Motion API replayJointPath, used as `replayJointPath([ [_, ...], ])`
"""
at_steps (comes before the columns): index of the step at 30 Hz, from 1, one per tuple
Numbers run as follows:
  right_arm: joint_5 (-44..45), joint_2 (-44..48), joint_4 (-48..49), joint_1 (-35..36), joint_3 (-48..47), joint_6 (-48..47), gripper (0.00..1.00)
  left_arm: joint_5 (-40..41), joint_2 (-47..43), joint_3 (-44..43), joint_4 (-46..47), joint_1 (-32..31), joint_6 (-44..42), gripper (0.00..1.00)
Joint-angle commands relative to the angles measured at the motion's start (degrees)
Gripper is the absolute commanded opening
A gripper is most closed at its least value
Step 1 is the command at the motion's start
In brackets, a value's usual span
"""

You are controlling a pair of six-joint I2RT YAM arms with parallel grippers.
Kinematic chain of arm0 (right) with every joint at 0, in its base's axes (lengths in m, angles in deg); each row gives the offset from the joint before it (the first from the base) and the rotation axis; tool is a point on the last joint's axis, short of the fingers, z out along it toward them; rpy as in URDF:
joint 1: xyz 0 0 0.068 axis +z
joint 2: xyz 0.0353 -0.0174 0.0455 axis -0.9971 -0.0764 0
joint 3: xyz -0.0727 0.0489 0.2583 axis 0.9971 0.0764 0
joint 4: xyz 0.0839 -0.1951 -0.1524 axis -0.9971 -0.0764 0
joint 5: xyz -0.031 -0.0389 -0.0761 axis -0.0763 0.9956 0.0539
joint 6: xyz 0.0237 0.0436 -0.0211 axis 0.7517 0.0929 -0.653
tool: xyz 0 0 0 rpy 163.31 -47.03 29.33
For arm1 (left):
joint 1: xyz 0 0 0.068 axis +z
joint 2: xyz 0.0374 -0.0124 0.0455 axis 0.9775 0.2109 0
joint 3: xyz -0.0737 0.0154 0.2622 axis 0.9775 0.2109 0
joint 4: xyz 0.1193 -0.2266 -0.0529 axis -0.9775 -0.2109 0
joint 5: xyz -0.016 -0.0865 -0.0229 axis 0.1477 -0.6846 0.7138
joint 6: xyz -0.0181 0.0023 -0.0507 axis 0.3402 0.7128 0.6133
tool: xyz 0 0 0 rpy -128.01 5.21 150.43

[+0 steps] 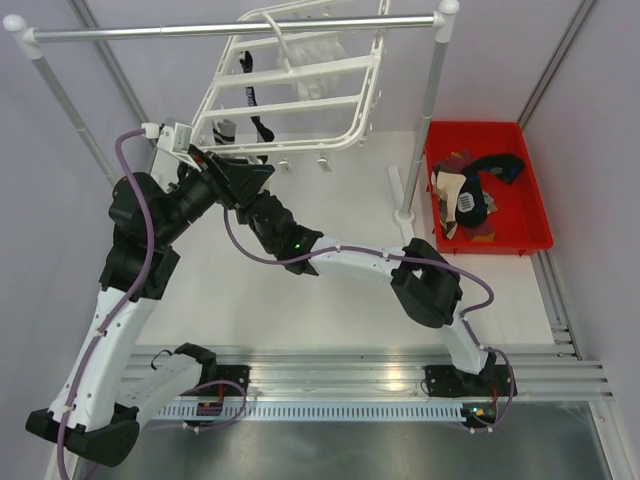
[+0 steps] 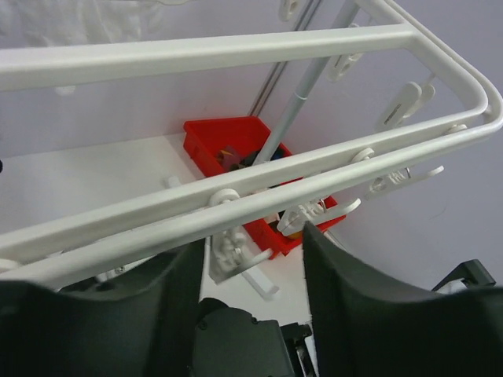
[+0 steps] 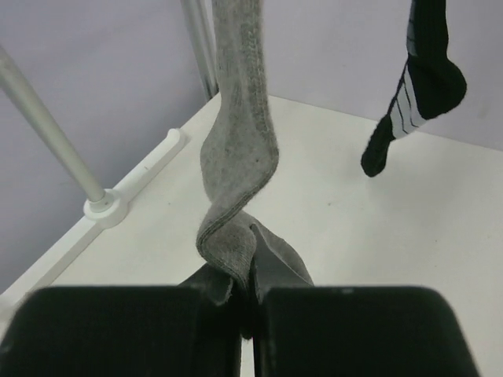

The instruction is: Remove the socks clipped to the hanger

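The white hanger point(image 1: 300, 95) hangs tilted from the metal rail; from below its bars point(image 2: 259, 184) cross the left wrist view. My left gripper point(image 2: 251, 259) stands open just under the bars, with a dangling white clip point(image 2: 232, 251) between its fingers, close to the left one. My right gripper point(image 3: 251, 287) is shut on the lower end of a grey sock point(image 3: 236, 149), which hangs twisted from above. A black sock with white stripes point(image 3: 420, 86) hangs further back. From above, black socks point(image 1: 255, 110) and a white sock point(image 1: 318, 60) show on the hanger, both grippers meeting below its near left corner.
A red bin point(image 1: 475, 127) with several socks in it sits on the table at the right. The silver rail point(image 1: 230, 30) spans the top on two posts point(image 1: 428, 110), with a white foot point(image 3: 106, 208) on the table. Purple walls close in left and right.
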Motion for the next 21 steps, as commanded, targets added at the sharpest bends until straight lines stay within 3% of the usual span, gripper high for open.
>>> replayJointPath([
  [1,-2.62,6.11,2.73,1.56,1.29,-0.66,0.01,-3.32,-0.52,0.47,1.95,0.15,-0.43,0.60],
  [4,-3.14,7.61,2.12,2.00,2.34,-0.93,0.01,-5.87,-1.66,1.52,2.74,0.15,-1.48,0.71],
  [8,-3.85,7.88,0.54,2.09,1.82,-0.93,0.01,-11.48,-2.46,1.96,2.13,0.15,-1.75,0.78],
  [21,-4.73,8.58,-1.22,2.01,1.73,-1.19,0.01,-11.07,-10.98,4.07,-7.71,0.15,-3.77,0.76],
])
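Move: The right hand already pinches the grey sock by its low end; the sock's middle is about 5 cm ahead, 2 left and 8 above. The black sock hangs some 16 cm ahead and level sideways, about 12 higher; the red box is about 57 cm right, 4 ahead and 22 below. From the left hand, the grey sock's middle is roughly 4 cm ahead, 7 left and 12 below, and an empty clip sits between its parting fingertips, about 1 cm ahead, level sideways and 1 above. The left fingers, already half apart around the empty clip, spread wide and come clear of it as the hand draws back towards its base by 6 or 7 cm, turning nearly 10 degrees clockwise. Meanwhile the right hand keeps its pinch on the grey sock, easing back and up by about 3 cm each, then nearly stands still. ##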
